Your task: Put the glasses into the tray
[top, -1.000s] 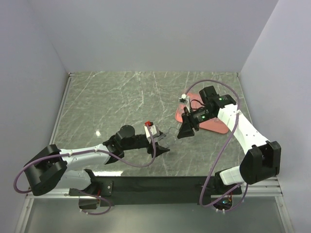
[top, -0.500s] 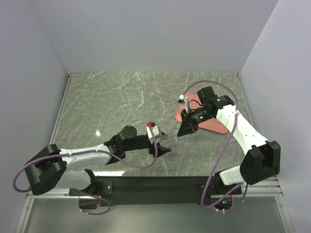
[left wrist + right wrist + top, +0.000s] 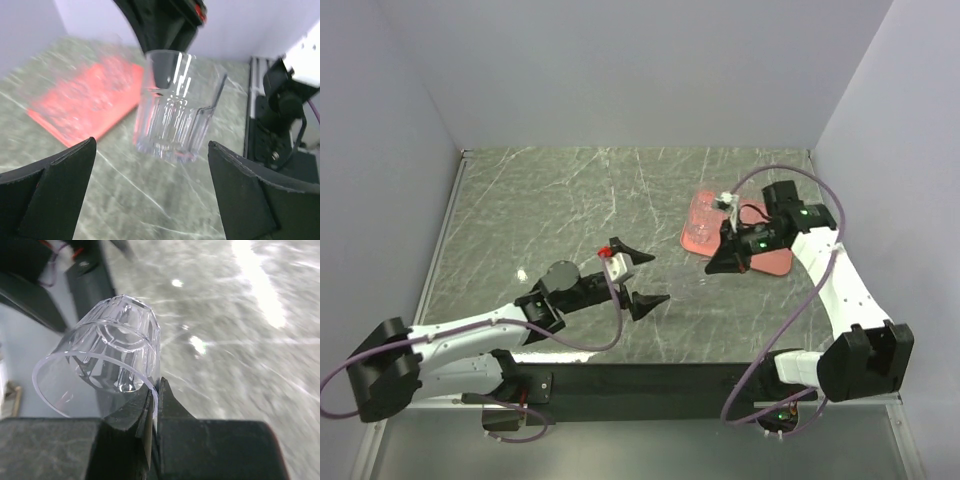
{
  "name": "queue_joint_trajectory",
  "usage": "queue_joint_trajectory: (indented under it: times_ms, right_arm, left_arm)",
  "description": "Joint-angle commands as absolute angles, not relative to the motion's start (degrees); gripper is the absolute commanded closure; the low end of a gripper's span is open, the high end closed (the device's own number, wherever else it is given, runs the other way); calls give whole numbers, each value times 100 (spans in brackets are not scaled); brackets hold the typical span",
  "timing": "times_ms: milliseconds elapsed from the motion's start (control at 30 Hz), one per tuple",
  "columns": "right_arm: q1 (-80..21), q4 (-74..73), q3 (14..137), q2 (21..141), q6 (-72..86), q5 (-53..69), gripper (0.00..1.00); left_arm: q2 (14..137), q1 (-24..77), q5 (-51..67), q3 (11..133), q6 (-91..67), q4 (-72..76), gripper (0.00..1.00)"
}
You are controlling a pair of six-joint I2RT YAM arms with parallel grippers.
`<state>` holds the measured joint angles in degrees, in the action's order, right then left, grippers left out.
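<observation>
A clear ribbed glass (image 3: 110, 352) hangs by its rim from my right gripper (image 3: 156, 390), which is shut on the rim wall. In the left wrist view that glass (image 3: 172, 110) is slightly tilted, low over the marble, in front of the salmon-pink tray (image 3: 85, 100). From above, the right gripper (image 3: 714, 266) sits at the near-left edge of the tray (image 3: 770, 262). At least one more glass (image 3: 703, 215) stands on the tray's far-left part. My left gripper (image 3: 645, 278) is open wide and holds nothing, a short way left of the held glass.
Grey marble table (image 3: 550, 210) with white walls on three sides. A black rail (image 3: 650, 380) runs along the near edge by the arm bases. A purple cable (image 3: 775, 310) loops beside the right arm.
The left gripper opened, let go of the glass and drew back left. The right gripper shut on the glass's rim and carried it right toward the tray.
</observation>
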<state>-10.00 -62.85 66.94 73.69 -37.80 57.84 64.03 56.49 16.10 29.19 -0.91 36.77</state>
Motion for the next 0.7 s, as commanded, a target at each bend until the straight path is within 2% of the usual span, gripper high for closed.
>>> queue_joint_trajectory:
  times_ms: [0,333,500,533,667]
  right_arm:
    - [-449,-6538,6566,7075,-4358,5915,100]
    - [1431,-6663,6048,6935,-4720,5995,100]
    - [2354,-5445,5591,6777,-3607,5433,100]
    - [2547,-5240,5538,6707,-3421,5110,100]
    - [2847,-4370,5397,6548,-2586,4362,100]
  left_arm:
    - [5847,5616,1178,2918,219,3474,1]
    - [4106,5607,20,2953,957,1820,1]
    - [2937,5599,-1123,2883,1046,1064,1]
    - [2796,5599,-1638,2831,1055,950,1]
    - [2339,5572,-2424,2716,897,625,1]
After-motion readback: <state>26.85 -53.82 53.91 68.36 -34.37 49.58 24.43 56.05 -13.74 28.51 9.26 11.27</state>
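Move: The right hand already holds the last glass by its wall, the glass's middle about 5 cm to its left and 3 cm below. The tray's middle lies some 21 cm ahead, 13 cm right and 20 cm down; of the glasses already in its near row, one stands about 20 cm ahead and 1 cm right, the next 19 cm ahead and 10 cm right. From the empty left hand, the tray is about 24 cm ahead, 25 cm right and 22 cm down. With its grip shut on the glass wall, the right hand carries the glass to the right towards the tray's near side, some 17 cm, picking up speed, sinking about 6 cm and easing a little forward as it swings about 40 degrees clockwise. The left hand, already off the glass and wide open, draws away left by about 15 cm and climbs some 10 cm, turning about 30 degrees counter-clockwise to leave the room clear. ##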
